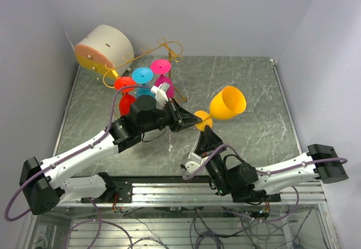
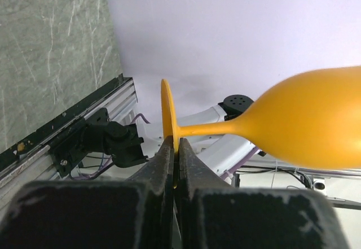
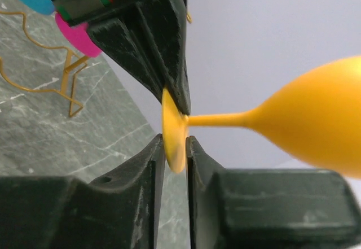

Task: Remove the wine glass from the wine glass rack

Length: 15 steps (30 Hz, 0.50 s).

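Note:
A yellow-orange wine glass lies sideways in the air over the table's middle, its bowl to the right. My left gripper comes in from the left and is shut on the glass's foot; the pads pinch the disc's lower rim at the left gripper. From below, my right gripper has its jaws slightly parted, with the foot's rim loosely between them at the right gripper. The gold wire wine glass rack stands at the back left.
Red, blue and pink glasses hang on the rack. A cream drum with an orange face sits in the back left corner. Grey walls close in the marble table on three sides.

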Available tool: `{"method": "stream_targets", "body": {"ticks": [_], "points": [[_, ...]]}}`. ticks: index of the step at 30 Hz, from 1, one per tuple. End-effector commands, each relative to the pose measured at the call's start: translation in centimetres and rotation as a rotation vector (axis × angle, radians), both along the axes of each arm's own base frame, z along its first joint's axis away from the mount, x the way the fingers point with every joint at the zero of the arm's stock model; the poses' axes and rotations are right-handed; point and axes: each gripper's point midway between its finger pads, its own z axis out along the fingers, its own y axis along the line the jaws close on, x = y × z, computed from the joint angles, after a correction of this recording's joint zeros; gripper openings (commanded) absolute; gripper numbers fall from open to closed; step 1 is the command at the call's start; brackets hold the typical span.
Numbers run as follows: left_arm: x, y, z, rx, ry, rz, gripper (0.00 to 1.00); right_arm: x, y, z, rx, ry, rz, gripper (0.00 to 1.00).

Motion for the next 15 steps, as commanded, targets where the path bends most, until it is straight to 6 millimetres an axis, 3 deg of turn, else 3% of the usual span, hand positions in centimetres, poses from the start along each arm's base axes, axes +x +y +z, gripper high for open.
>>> {"method": "stream_targets", "body": {"ticks": [1, 5, 10, 15], "points": [[0.1, 0.7, 1.3, -0.033, -0.088, 0.033, 0.07, -4.8, -0.7, 0.7, 0.142, 0.128, 0.119, 0.28], [0.7, 1.3, 1.5, -0.039, -0.100, 0.081, 0.07, -5.1, -2.1, -0.7, 0.140, 0.220, 0.062, 0.39], [1.6, 2.1, 1.6, -0.051, -0.112, 0.154, 0.07, -6.5, -2.8, -3.3, 0.124, 0.306, -0.005, 0.41], [2.8, 3.4, 1.6, -0.023, -0.134, 0.252, 0.07, -8.7, -3.6, -3.2, 0.255, 0.278, 0.032, 0.41]]}}
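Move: The orange wine glass stands bowl-up, its foot already pinched in the left fingers; its middle is about 5 cm right of the left hand, 1 cm ahead and 7 cm above. From the right hand, whose barely parted fingertips still straddle the foot's near edge, the middle lies some 3 cm ahead, 2 cm to the right and 7 cm up. From the left hand, the pink glass hangs about 25 cm ahead, 12 cm left and 14 cm lower, the blue one 22 cm ahead, 20 cm left and 14 cm lower. The right hand opens its fingers to rather less than half and slips off the foot of the orange glass, drawing about 5 cm to the right and sinking some 2 cm while its wrist tips down and swings clockwise, each by 15 degrees or so. The left hand keeps its pinch on the foot and eases about 2 cm left and a little forward, turning slightly counter-clockwise to carry the glass away from the right hand. ##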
